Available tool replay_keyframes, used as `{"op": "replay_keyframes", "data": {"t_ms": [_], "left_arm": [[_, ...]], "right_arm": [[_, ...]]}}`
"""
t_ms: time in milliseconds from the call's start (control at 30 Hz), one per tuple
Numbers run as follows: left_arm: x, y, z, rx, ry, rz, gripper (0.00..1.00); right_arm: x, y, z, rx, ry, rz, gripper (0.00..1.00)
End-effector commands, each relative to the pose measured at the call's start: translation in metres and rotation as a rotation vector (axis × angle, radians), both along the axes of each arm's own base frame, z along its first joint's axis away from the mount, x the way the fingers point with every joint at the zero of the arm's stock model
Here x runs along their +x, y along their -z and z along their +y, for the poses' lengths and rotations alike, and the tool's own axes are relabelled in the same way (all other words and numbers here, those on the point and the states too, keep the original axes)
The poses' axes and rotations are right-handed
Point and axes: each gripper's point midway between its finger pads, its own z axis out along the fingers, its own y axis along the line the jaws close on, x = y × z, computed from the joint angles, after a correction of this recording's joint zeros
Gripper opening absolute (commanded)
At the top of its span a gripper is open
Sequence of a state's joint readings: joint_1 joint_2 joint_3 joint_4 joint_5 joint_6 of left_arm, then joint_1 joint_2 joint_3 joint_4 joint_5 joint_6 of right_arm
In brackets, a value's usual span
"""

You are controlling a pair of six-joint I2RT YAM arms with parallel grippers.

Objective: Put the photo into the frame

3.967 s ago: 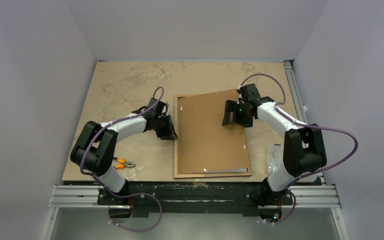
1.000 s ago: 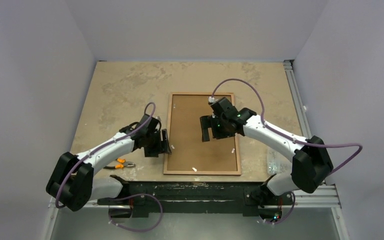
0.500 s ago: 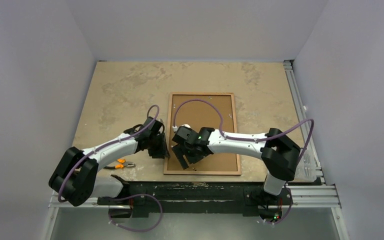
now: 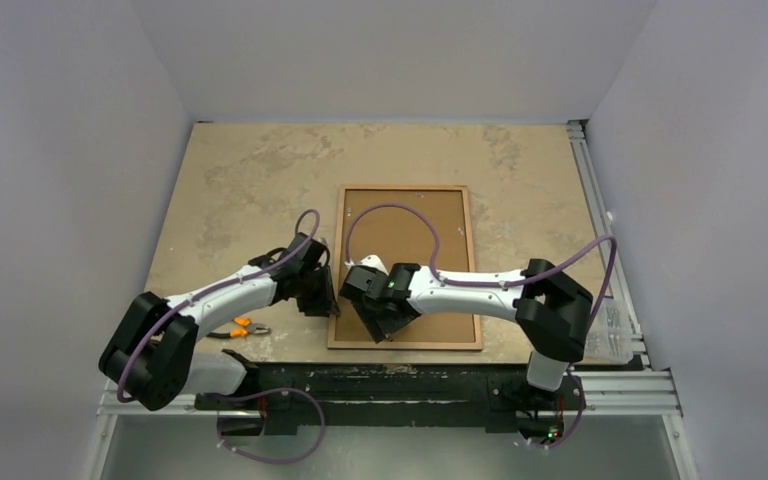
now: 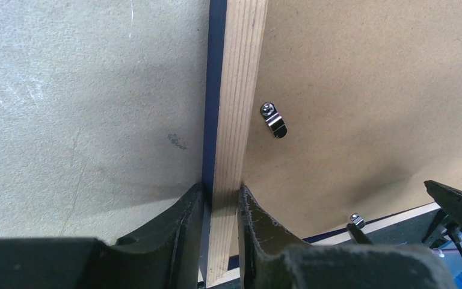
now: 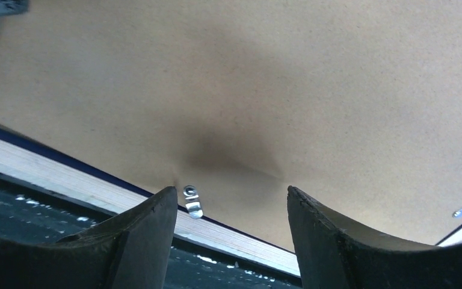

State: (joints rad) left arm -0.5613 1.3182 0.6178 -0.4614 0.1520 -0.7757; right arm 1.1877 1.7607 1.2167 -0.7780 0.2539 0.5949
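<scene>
The frame (image 4: 473, 260) lies back-up on the table, its light wood rails around a plain brown backing board (image 4: 420, 225). The photo is hidden. My left gripper (image 4: 332, 296) is shut on the frame's left rail (image 5: 237, 90) near the lower left corner, one finger on each side of the wood (image 5: 221, 191). My right gripper (image 4: 375, 322) hovers open low over the backing board (image 6: 277, 78) by the bottom rail (image 6: 66, 177). A small metal turn clip (image 6: 192, 201) shows just inside its left finger; nothing is between the fingers.
Another metal clip (image 5: 274, 120) sits on the board beside the left rail. Orange-handled pliers (image 4: 243, 327) lie left of the frame under the left arm. A clear plastic bag (image 4: 615, 335) lies at the right edge. The black mounting rail (image 4: 390, 380) borders the near side.
My left gripper has closed on the frame's left rail. My right arm has swung from the middle of the board down to its lower left, and its jaws have narrowed somewhat.
</scene>
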Motion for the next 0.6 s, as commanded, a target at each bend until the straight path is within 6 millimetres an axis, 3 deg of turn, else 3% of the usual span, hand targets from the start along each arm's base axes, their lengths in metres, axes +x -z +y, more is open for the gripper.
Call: {"op": "replay_keyframes", "data": {"t_ms": [0,167,333,433,567], "left_arm": [[-0.004,0.017,0.012,0.076,-0.014,0.02,0.23],[-0.004,0.015,0.011,0.077,-0.012,0.02,0.28],[-0.002,0.009,0.011,0.069,-0.013,0.008,0.42],[-0.002,0.004,0.008,0.048,-0.013,-0.002,0.55],[0.0,0.002,0.007,0.051,-0.01,-0.002,0.6]], "right_arm": [[0.002,0.004,-0.019,-0.072,0.029,-0.038,0.64],[-0.001,0.01,-0.022,-0.081,0.02,-0.029,0.62],[-0.001,0.009,-0.021,-0.076,0.005,-0.027,0.58],[0.002,0.01,-0.028,-0.114,0.002,-0.047,0.51],[0.006,0.011,-0.041,-0.183,-0.007,-0.08,0.33]]}}
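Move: The metal clip on the frame's near rail is just off my right fingertips: about 2 cm to the left, 1 cm back and 1 cm below. The side clip on the left rail lies roughly 10 cm left and 8 cm ahead of my right hand. My left hand still grips the left rail; from it the near clip is some 11 cm right and 5 cm back, the side clip 2 cm right and 4 cm ahead, the near-left corner about 6 cm straight back. My right hand settles about 1 cm to the right and just under 1 cm down over the near rail, then holds nearly still while its fingers narrow around the near clip, the left fingertip staying at the clip's side. Meanwhile my left hand opens to about twice its gap, lets go of the left rail and eases off about 1 cm left and up. ##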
